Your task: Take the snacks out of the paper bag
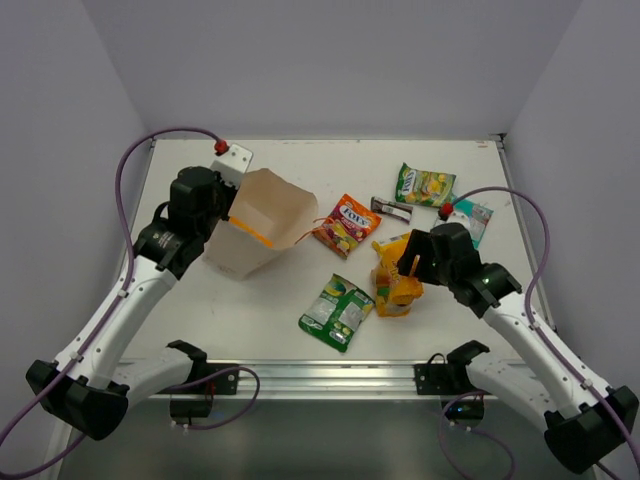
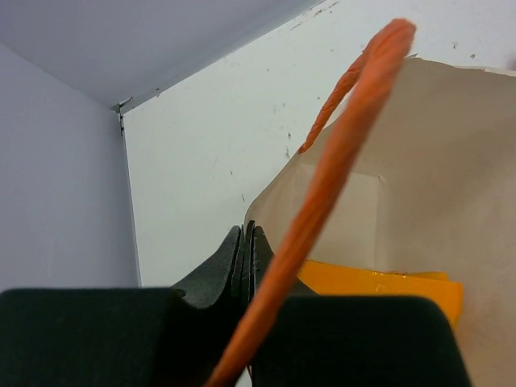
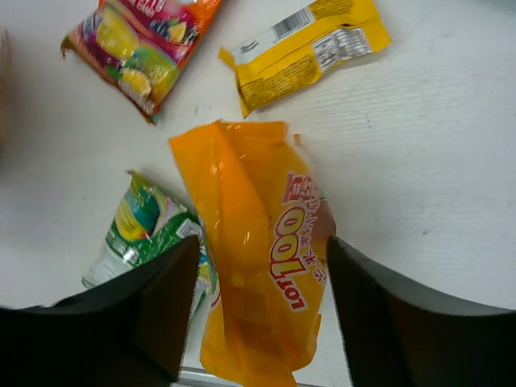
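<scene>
The cream paper bag [image 1: 262, 228] lies tilted at the left with its mouth toward the middle. My left gripper [image 1: 233, 203] is shut on the bag's rim [image 2: 278, 201], with the orange string handle [image 2: 339, 153] across the view. An orange packet [image 2: 379, 287] shows inside the bag. My right gripper [image 1: 408, 268] is open, and an orange packet [image 3: 262, 266] sits between its spread fingers [image 3: 153, 314]; this packet also shows in the top view [image 1: 396, 290]. On the table lie a red-yellow packet [image 1: 345, 225], a dark bar [image 1: 391, 209], two green packets [image 1: 424, 185] [image 1: 337, 312], a teal packet [image 1: 472, 218] and a yellow-orange packet [image 3: 302, 50].
The table's front rail [image 1: 330, 378] runs close in front of the right gripper and the near green packet. Walls close in the left, back and right edges of the table [image 1: 300, 160].
</scene>
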`<action>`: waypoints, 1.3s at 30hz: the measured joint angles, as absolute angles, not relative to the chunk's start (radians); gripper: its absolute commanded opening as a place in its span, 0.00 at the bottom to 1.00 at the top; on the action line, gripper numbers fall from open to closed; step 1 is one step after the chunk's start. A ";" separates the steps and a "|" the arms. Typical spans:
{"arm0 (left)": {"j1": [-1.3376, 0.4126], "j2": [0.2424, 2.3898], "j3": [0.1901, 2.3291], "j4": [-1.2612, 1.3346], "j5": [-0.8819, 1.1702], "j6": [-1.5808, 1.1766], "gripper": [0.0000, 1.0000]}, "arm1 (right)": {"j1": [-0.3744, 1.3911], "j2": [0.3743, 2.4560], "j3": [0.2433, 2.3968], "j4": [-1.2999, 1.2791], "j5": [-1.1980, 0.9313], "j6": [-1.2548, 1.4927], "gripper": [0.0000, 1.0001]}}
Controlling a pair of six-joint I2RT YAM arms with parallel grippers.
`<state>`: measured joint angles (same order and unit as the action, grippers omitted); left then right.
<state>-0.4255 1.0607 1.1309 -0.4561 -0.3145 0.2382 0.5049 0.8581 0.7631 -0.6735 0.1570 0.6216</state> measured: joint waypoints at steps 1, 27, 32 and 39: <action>-0.426 1.060 1.131 -0.456 -0.312 0.244 0.00 | 0.493 0.856 0.767 -0.678 0.174 0.636 0.88; -0.426 1.012 1.102 -0.443 -0.122 0.292 0.00 | 0.817 1.233 1.317 -0.278 -0.125 0.251 0.97; -0.426 1.012 1.102 -0.444 -0.104 0.289 0.00 | 0.905 1.481 1.432 -0.230 -0.156 0.216 0.97; -0.426 1.012 1.102 -0.450 -0.104 0.254 0.00 | 0.984 1.717 1.492 -0.189 -0.148 0.219 0.98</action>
<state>-0.4255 1.0122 1.1015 -0.4496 -0.1036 0.2543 0.9844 1.7168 1.4921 -0.1890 -0.1482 0.2188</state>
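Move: The last orange pack, inside the paper bag, lies about 38 cm to the right hand's left, some 3 cm farther out and roughly level with it. The orange pack just brought out is right under this hand, 4 cm back and 3 cm left; the red pack lies 15 cm left and 7 cm ahead, on the table. From the left hand, pinching the bag's rim, the last pack is about 6 cm right, 5 cm back and 14 cm below. Opening wide, right hand arcs up and about 33 cm left into the bag mouth; left eases rim rightward. ##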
